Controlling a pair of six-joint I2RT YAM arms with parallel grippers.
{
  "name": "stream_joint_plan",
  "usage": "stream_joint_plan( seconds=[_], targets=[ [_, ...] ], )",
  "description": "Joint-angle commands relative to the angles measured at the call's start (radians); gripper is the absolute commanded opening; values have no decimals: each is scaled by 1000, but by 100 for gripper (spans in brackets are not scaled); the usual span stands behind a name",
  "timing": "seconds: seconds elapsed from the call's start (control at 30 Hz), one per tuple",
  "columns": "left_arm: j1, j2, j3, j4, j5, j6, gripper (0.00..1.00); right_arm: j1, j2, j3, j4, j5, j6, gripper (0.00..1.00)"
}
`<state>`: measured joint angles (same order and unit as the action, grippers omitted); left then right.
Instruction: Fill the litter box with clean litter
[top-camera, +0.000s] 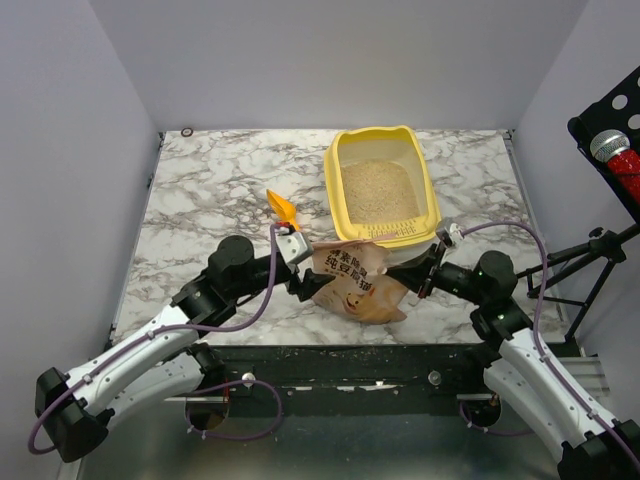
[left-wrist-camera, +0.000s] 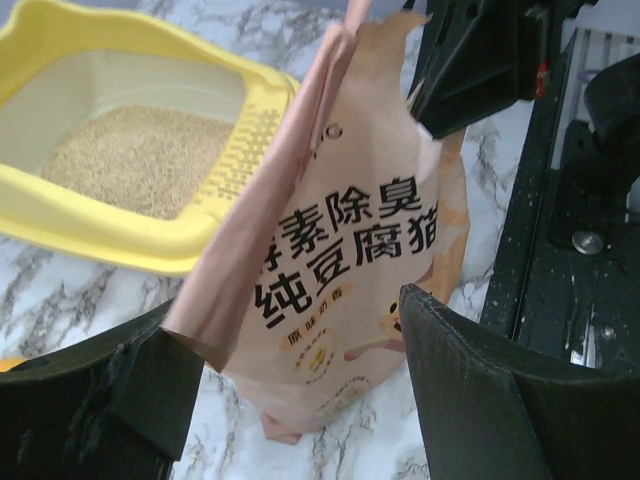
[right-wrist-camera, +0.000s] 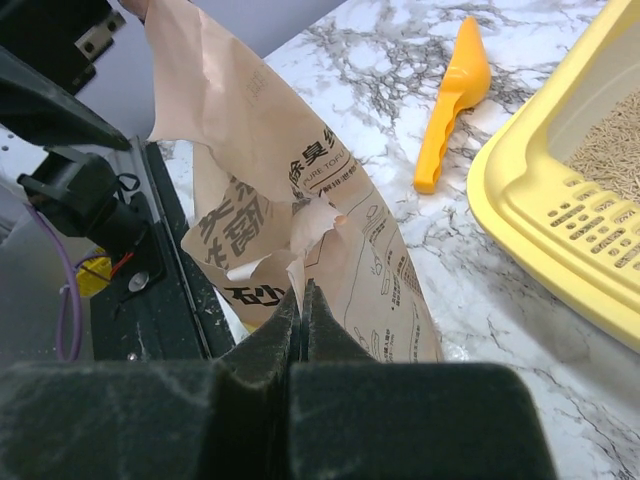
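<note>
The yellow litter box stands at the back right of the marble table with beige clean litter in its bottom. It also shows in the left wrist view with the litter, and in the right wrist view. A pinkish-tan bag stands in front of the box, between the two grippers. My left gripper is open, its fingers either side of the bag. My right gripper is shut on the bag's torn edge.
An orange scoop lies left of the box, also in the right wrist view. A microphone and black stand are off the table at the right. The table's near edge runs just in front of the bag. Grey walls enclose the table.
</note>
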<state>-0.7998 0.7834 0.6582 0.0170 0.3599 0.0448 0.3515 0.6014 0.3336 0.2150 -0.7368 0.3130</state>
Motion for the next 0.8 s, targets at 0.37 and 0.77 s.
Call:
stream_joint_plan(
  seconds=[0.37, 0.77],
  targets=[
    [281, 194, -169, 473, 235, -288, 83, -6, -38, -36, 106, -52, 64, 0],
    [294, 476, -261, 1113, 525, -614, 83, -5, -6, -38, 141, -92, 97, 0]
  ],
)
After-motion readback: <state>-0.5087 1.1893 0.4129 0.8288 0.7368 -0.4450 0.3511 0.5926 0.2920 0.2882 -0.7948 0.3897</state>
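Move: The bag's free upper rim, the part not held by the right hand, is roughly 6 cm ahead of the left hand, 3 cm to its right and 5 cm below. The bag's body is about 9 cm right, 2 cm back and 15 cm down; the scoop some 15 cm ahead and 8 cm left, the litter box 22 cm ahead and 14 cm right, both about 22 cm down. From the right hand, that rim is about 5 cm ahead, 11 cm left and roughly level. The bag's free rim is what the open left hand comes round to: it sinks some 7 cm while reaching forward about 6, then swings slightly back and to the right, rolling about 25 degrees so the parted fingers come astride the paper. The shut right hand keeps its pinch on the other side of the rim, easing back about a centimetre. ##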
